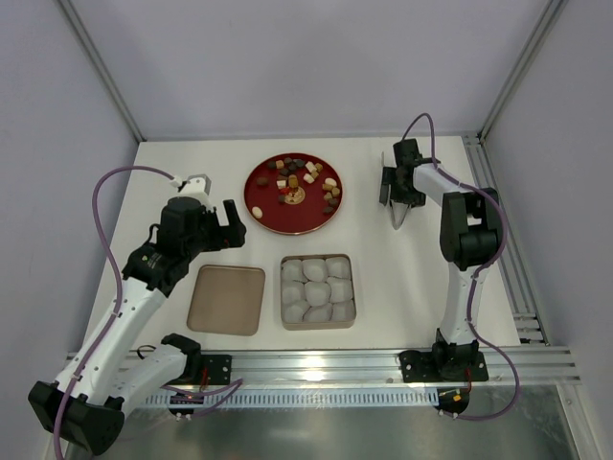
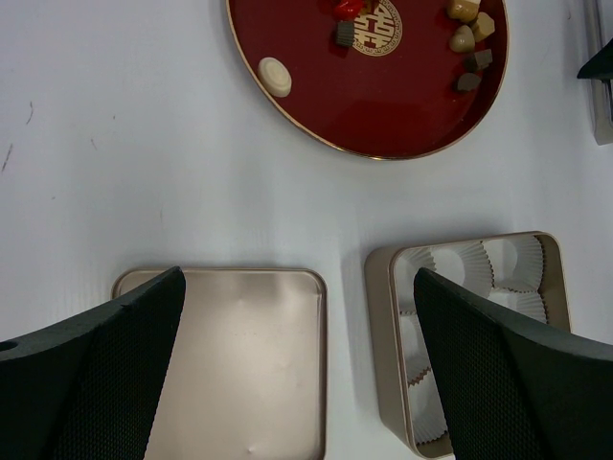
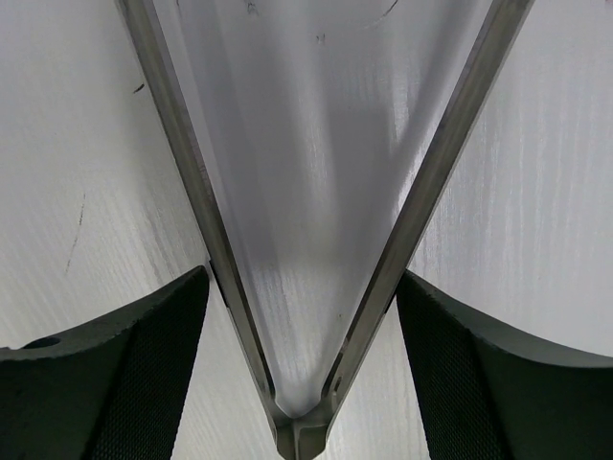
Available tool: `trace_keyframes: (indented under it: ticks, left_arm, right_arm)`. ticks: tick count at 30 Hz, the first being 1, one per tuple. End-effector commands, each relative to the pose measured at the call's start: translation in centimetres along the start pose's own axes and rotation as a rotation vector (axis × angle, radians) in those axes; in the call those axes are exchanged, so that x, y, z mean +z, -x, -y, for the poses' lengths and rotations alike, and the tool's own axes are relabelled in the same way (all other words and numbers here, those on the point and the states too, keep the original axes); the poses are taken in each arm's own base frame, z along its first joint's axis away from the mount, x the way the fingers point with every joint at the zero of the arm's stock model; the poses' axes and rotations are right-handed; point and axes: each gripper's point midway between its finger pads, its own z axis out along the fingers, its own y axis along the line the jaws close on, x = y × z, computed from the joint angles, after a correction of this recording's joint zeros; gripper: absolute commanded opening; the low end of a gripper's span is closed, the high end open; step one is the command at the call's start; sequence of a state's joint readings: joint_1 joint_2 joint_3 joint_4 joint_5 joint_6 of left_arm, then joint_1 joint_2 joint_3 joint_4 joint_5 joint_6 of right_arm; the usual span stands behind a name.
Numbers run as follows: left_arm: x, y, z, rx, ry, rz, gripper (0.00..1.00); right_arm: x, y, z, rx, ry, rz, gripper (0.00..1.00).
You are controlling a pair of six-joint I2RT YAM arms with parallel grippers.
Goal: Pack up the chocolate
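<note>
The chocolate (image 1: pixel 305 180) lies as several dark, tan and cream pieces on a round red plate (image 1: pixel 263 209); a few pieces (image 2: pixel 465 38) also show on the plate (image 2: pixel 383 110) in the left wrist view. Right of the plate, metal tongs (image 1: pixel 397 218) lie on the table. My right gripper (image 1: pixel 397 192) is down over them. In the right wrist view the tongs' two arms (image 3: pixel 192 163) run between its fingers, and my right gripper (image 3: pixel 302 278) has a pad against each arm. My left gripper (image 2: pixel 299 278) hangs open and empty above the table behind the lid, left of the plate.
A square tin (image 1: pixel 317 327) with pale paper cups sits in front of the plate, its flat lid (image 1: pixel 226 299) to the left. In the left wrist view the lid (image 2: pixel 239 364) and the tin (image 2: pixel 378 326) lie under the fingers. An aluminium rail runs along the table's right edge.
</note>
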State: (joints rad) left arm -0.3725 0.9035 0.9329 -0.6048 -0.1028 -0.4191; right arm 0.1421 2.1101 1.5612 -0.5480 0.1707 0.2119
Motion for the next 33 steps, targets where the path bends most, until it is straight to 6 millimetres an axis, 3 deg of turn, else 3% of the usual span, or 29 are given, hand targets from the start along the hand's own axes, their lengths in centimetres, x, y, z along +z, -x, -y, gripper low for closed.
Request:
trace_keyframes:
  ticks: [1, 5, 13, 16, 20, 24, 33]
  left_arm:
    - [-0.5, 1.1, 0.5, -0.014, -0.017, 0.028, 1.00]
    - [-0.3, 1.1, 0.5, -0.014, -0.020, 0.022, 1.00]
    - [-0.3, 1.1, 0.5, -0.014, -0.016, 0.022, 1.00]
    - [-0.2, 1.0, 0.5, -0.013, -0.016, 0.018, 1.00]
    - [-0.2, 0.9, 0.6, -0.016, -0.019, 0.016, 1.00]
    - [-0.3, 1.0, 0.6, -0.014, -0.019, 0.017, 1.00]
    - [-0.4, 1.1, 0.6, -0.017, -0.022, 0.023, 1.00]
  right_arm:
    - [-0.5, 0.5, -0.3, 0.002, 0.014, 0.014, 0.79]
    - [-0.2, 0.7, -0.7, -0.008, 0.034, 0.006, 0.75]
    - [-0.6, 1.0, -0.3, -0.014, 0.019, 0.006, 0.52]
    - [-2.5, 2.0, -0.3, -0.016, 0.017, 0.047, 0.51]
    - [-6.6, 3.8, -0.7, -0.024, 0.035, 0.126, 0.51]
    - [-9.4, 4.3, -1.0, -0.021, 0.056, 0.171, 0.51]
    - [-12.9, 4.1, -2.1, -0.044, 0.082, 0.205, 0.51]
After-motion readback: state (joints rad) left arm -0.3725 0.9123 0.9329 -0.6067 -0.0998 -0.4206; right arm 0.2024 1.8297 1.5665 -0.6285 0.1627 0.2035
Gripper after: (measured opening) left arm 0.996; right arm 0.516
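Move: The tongs lie open on the table with their joined end towards me, and my right hand already straddles both arms near that end; their middle is about 4 cm ahead and a centimetre below. The red plate's centre is roughly 27 cm to the left and 3 cm farther out than my right hand, the white chocolate near its right rim about 17 cm left and 6 cm ahead. The nine-cup box sits some 25 cm back and 21 cm left. From my left hand the tongs are about 24 cm ahead, 39 cm right, 20 cm down. My right fingers squeeze in on the outsides of the tongs' two arms, staying down at the table until they settle at about half open. Keeping that pinch, I then lift about 12 cm, almost straight up, easing some 3 cm left towards the plate while the fingers tip up and forward by around 10 degrees. ##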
